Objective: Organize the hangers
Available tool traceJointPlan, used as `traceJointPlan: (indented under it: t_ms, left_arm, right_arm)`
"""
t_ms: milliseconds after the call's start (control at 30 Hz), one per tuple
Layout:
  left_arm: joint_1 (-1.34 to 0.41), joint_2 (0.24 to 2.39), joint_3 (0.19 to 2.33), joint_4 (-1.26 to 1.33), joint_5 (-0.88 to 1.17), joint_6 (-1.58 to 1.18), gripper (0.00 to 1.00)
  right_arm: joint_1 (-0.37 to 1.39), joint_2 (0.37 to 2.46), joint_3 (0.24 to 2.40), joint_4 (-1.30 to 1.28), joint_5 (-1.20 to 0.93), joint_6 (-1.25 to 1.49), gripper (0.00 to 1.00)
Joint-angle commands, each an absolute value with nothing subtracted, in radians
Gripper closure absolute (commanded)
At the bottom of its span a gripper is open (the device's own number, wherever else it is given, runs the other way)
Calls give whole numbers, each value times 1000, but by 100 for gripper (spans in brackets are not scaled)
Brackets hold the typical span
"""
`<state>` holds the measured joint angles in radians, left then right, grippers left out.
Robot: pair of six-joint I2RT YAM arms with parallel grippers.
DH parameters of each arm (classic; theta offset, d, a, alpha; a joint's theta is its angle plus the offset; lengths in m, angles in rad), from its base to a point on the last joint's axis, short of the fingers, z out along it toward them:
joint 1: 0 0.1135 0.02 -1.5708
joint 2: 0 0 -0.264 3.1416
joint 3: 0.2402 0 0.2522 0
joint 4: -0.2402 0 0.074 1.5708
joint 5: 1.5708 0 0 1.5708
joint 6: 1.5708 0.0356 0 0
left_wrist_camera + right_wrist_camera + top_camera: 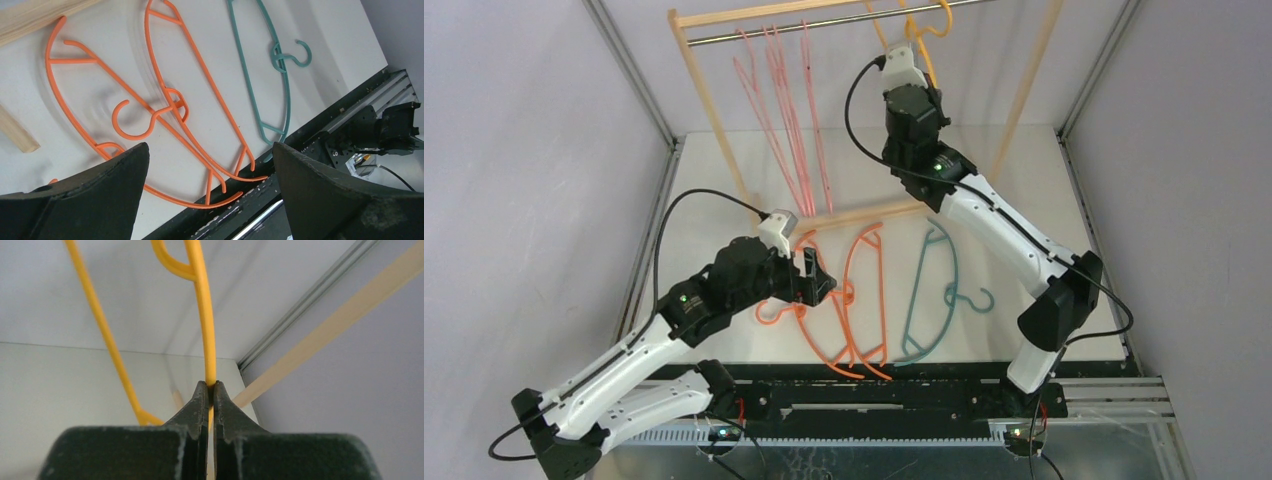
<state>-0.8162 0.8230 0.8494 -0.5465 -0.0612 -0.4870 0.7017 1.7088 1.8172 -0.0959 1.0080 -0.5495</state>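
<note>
Several pale pink hangers [784,110] hang on the rack's metal rod [824,25]. My right gripper [211,385] is raised near the right end of the rod, shut on a thin bar of the yellow-orange hanger [205,305], whose hook shows by the rod [929,30]. Overlapping orange hangers [854,300] and a teal hanger [929,295] lie flat on the table near its front edge. My left gripper [210,146] hovers open over the orange hangers [165,105], nothing between its fingers. The teal hanger [265,65] lies to their right.
The tall wooden rack frame [714,110] stands at the back, its base bar [864,212] on the table just behind the lying hangers. A black rail [924,385] runs along the table's front edge. Grey walls close in both sides.
</note>
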Motion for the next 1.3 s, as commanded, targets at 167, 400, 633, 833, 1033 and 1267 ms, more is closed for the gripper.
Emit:
traceJointPlan:
  t_ms: [167, 400, 633, 833, 1033, 1267]
  left_arm:
    - [-786, 780, 870, -546, -71, -460, 3]
    - [-776, 806, 880, -536, -59, -456, 3]
    - [-775, 828, 885, -524, -62, -457, 2]
    - [-775, 840, 878, -503, -79, -476, 1]
    - [-775, 861, 880, -498, -109, -489, 1]
    - [-775, 873, 868, -467, -116, -518, 1]
  right_arm:
    - [696, 1735, 1867, -160, 972, -463, 100]
    - [703, 1767, 1891, -176, 1036, -453, 68]
    - [707, 1634, 1852, -326, 957, -297, 28]
    - [728, 1439, 1822, -576, 711, -124, 15]
    - [753, 1133, 1694, -672, 541, 6, 4]
    - [758, 902, 1497, -996, 565, 381, 3]
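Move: The right gripper still pinches the yellow hanger by its near arm, with the hook up at the metal rail: that spot is roughly 12 cm ahead, straight in line and about 11 cm above. The nearest pink hanger hangs some 21 cm left and 12 cm ahead; the stand's right upright is about 20 cm right and 12 cm ahead. From the left gripper the hook's spot on the rail lies about 37 cm ahead, 19 cm right and 32 cm above. Ease the right gripper down about 3 cm to leave the yellow hanger's hook on the rail, opening the fingers wide as it sinks so they let go of the hanger's arm. Then pull back quickly, some 20 cm away from the rail, rising and drifting right, while the wrist rolls its left side up about 35 degrees and swings counter-clockwise. ##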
